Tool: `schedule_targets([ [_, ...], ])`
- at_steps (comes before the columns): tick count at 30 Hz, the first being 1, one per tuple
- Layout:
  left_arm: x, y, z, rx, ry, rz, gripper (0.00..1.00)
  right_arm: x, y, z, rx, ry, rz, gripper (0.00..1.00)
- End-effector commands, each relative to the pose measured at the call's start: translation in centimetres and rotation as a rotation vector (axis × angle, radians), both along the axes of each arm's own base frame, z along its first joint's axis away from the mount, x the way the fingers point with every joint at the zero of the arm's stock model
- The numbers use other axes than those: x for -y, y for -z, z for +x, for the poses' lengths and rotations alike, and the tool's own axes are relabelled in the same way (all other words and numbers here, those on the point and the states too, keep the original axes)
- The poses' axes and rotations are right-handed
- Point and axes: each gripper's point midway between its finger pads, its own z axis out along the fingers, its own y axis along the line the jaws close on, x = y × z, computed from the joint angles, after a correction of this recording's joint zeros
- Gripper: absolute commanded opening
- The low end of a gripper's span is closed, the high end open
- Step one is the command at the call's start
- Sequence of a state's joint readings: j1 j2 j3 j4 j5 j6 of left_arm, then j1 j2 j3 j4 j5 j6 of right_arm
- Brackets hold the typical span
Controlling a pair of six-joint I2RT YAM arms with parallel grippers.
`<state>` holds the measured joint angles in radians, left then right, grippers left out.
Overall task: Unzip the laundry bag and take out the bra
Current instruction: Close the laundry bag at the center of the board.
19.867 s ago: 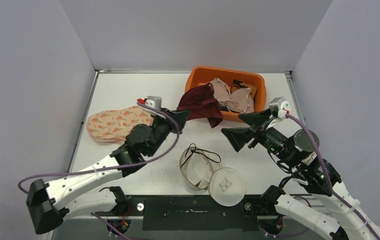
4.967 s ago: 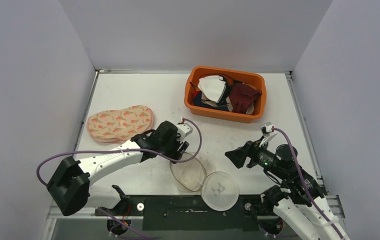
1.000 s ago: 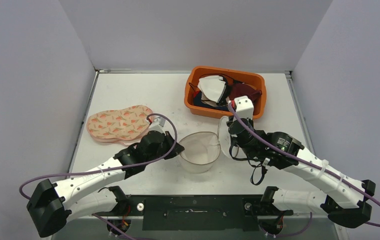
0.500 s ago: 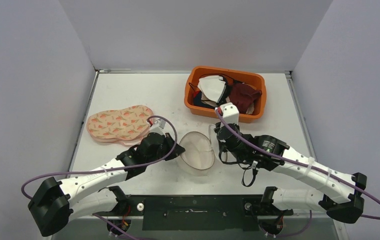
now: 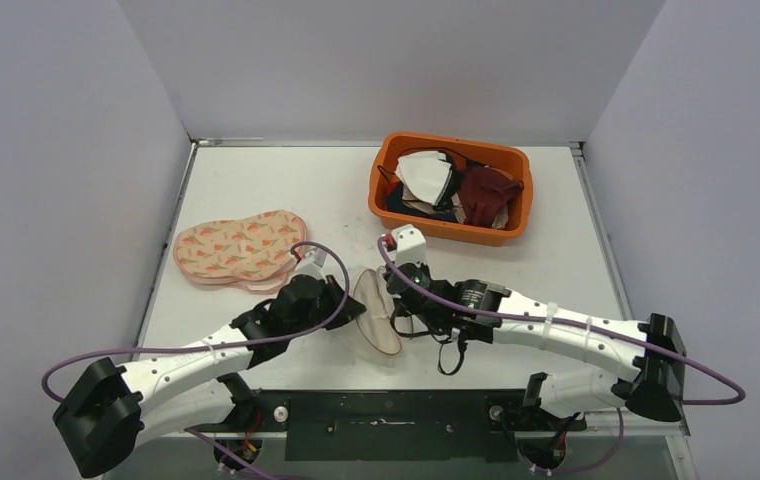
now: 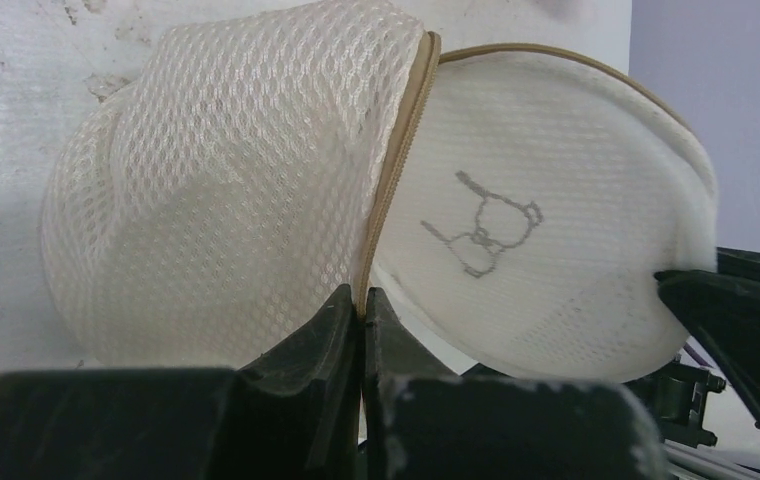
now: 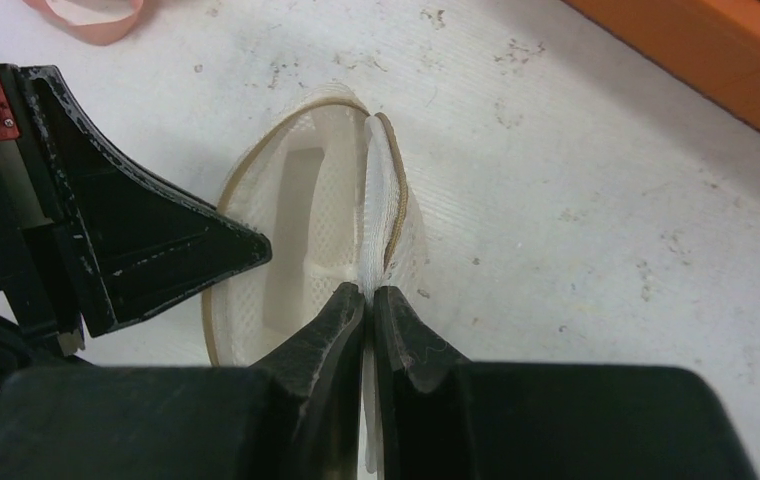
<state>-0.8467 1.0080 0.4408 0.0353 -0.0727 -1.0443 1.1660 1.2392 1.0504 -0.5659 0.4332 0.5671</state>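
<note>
The white mesh laundry bag [image 5: 373, 320] stands on edge at the table's front middle, its two round halves folded nearly together. My left gripper [image 5: 352, 309] is shut on its tan zipper rim [image 6: 397, 180], with the fingertips meeting at the gripper [image 6: 361, 303]. From the other side, my right gripper [image 5: 394, 309] is shut on the white mesh edge of the printed half [image 6: 516, 230]. In the right wrist view that gripper [image 7: 368, 293] pinches the mesh, and only white padding shows in the gap. A peach patterned bra [image 5: 241, 247] lies flat at the left.
An orange bin [image 5: 504, 232] with several garments stands at the back right; its corner [image 7: 716, 50] is close beyond the bag. A pink edge [image 7: 86, 18] of the bra lies some way left of the bag. The two arms nearly touch across the bag.
My right gripper has swung left and nearer with the printed half, folding it over the other half. The bag went from lying wide open to nearly closed on edge. The left gripper kept its hold.
</note>
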Motion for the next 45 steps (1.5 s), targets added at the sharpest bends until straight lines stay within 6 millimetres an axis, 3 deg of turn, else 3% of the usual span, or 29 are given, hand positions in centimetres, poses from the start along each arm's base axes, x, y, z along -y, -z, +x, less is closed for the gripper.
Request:
schedule_targets([
  [1, 0.0, -1.4, 0.3, 0.037, -0.01, -0.059, 0.0, -4.0, -0.2, 0.5, 0.006, -0.019, 0.124, 0.07],
  [6, -1.6, -0.8, -0.1, 0.026, -0.048, -0.033, 0.0, -5.6, 1.1, 1.1, 0.0, -0.013, 0.123, 0.05],
  [12, -3.0, -2.4, -1.1, 0.057, -0.067, -0.093, 0.28, -7.4, 1.8, 0.6, -0.032, -0.048, 0.162, 0.1],
  [17, -3.4, -2.9, -1.6, 0.069, -0.08, -0.162, 0.34, -8.4, 1.7, 0.1, -0.06, -0.084, 0.222, 0.23],
  [24, -3.3, -2.5, -2.0, 0.052, -0.073, -0.181, 0.45, -9.5, 2.7, -1.0, -0.12, -0.133, 0.275, 0.28],
  [32, -3.4, -3.0, -2.3, 0.062, -0.07, -0.213, 0.64, -9.7, 2.7, -2.2, -0.204, -0.168, 0.436, 0.55],
  [38, -3.9, -3.5, -2.5, 0.081, -0.079, -0.229, 0.74, -9.9, 0.6, -2.5, -0.205, -0.188, 0.586, 0.71],
  [45, -4.5, -3.9, -2.5, 0.1, -0.104, -0.26, 0.89, -9.9, -0.9, -4.0, -0.209, -0.265, 0.668, 0.81],
])
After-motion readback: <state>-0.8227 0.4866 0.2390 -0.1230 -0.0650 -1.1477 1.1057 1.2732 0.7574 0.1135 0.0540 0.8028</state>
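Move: Just left of the right hand, which still pinches the lid's edge, the bag's zip rim is held in the left fingers, about 6 cm to the left, 2 cm back and 6 cm lower. The laundry bag's middle is some 4 cm left, 2 cm back and 10 cm below the right hand; from the left hand it is 2 cm right, level ahead and 6 cm down. The orange tub stands about 24 cm ahead and 14 cm right of the right hand. Bringing the lid's edge over to the rim, the right hand goes left about 8 cm and down some 3 cm, then opens wide and lets the edge go, rolling its left side up roughly 30 degrees as it rises a little. The left hand lets go of the rim too, drawing off left and back by about 4 cm each way while its fingers spread wide. ##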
